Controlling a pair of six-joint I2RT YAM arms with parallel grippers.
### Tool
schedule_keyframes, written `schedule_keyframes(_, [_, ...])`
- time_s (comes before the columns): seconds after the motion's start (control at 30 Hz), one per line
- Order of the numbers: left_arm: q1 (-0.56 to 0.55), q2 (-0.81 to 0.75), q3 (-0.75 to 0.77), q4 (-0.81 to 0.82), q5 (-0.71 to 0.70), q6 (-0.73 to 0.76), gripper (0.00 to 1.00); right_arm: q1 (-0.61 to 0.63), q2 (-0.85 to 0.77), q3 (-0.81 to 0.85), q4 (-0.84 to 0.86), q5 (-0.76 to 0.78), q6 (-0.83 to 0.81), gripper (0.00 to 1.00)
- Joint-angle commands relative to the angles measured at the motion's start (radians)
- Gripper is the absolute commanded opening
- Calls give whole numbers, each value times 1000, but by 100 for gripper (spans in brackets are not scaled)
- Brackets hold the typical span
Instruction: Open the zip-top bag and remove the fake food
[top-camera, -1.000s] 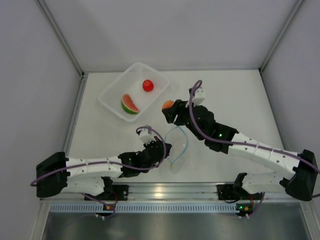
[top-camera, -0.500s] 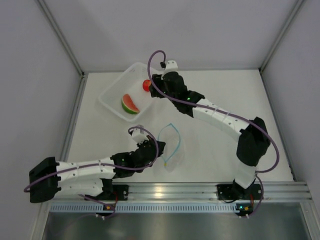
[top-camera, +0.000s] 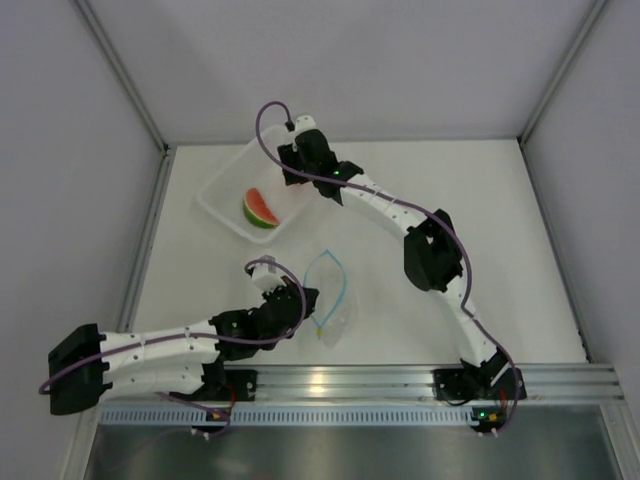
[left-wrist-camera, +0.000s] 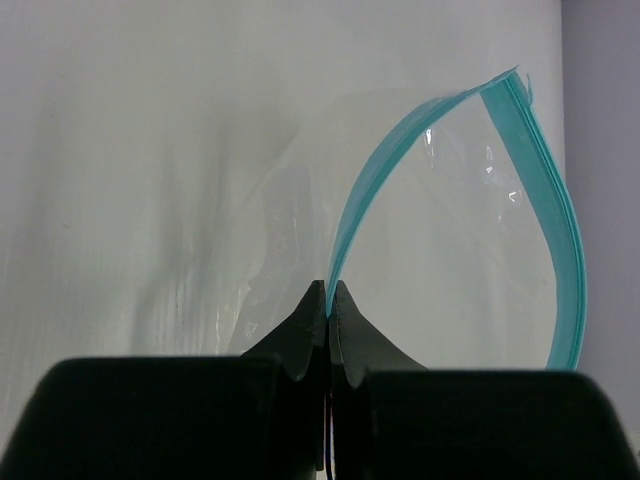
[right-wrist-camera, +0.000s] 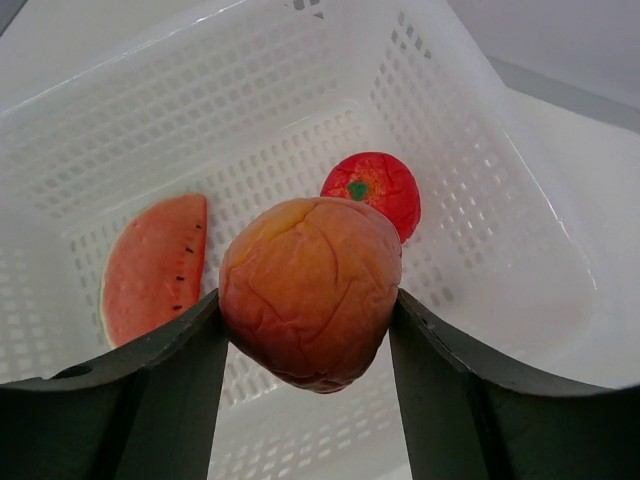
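The clear zip-top bag (top-camera: 333, 300) hangs from my left gripper with its light blue zip strip (left-wrist-camera: 560, 240) bowed wide open. My left gripper (left-wrist-camera: 328, 292) is shut on one side of that strip, at the bag's left edge (top-camera: 305, 300). My right gripper (right-wrist-camera: 307, 298) hangs over the white mesh basket (right-wrist-camera: 450, 100), opening around the wrinkled orange-peach fruit (right-wrist-camera: 305, 285). Below it in the basket lie the round red tomato (right-wrist-camera: 378, 185) and the watermelon wedge (right-wrist-camera: 150, 268). From above, the right gripper (top-camera: 293, 172) hides the tomato, and the watermelon wedge (top-camera: 259, 210) shows beside it.
The basket (top-camera: 226, 184) stands at the back left of the white table, close to the left wall. The right arm (top-camera: 430, 250) stretches diagonally across the middle of the table. A metal rail (top-camera: 330, 380) runs along the near edge.
The right arm has carried the orange-peach fruit from beside the bag to above the basket. The left gripper has pulled back a little toward the near left, taking the bag with it.
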Motion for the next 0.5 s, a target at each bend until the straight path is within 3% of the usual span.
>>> schedule_keyframes(0.0, [3,-14,-9,-13,-17,-19,0,-27,54,123,-9,-47,-70,60])
schedule_keyframes(0.03, [3,-17,-10,-13,-20,-14,0,-30,60,127,-3,-53,-84,62])
schedule_keyframes(0.27, [7,-62,2,-30,-35,19,0,-28,31,100,3,-59,-80,99])
schedule_keyframes(0.47, [19,-74,39,-55,-42,69,0,-42,-150,-62,45,-46,-72,100])
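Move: The peach is already held in the right fingers over the white bin; its place on the bin floor is roughly 13 cm below this hand, about 1 cm ahead and 1 cm right. The tomato lies some 7 cm ahead of the hand, neither left nor right, and the watermelon about 9 cm left and 2 cm back, both down on that floor. From the left hand, the landing place is some 33 cm ahead, 3 cm left and about 6 cm lower. The peach is lowered about 2.5 cm into the bin by the right hand, which also eases forward 1.5 cm. As that descent finishes, the fingers spread from their grip to wide open and let go of the peach behind the tomato; the hand then all but stays there. The left fingers keep pinching the bag's zip edge. ##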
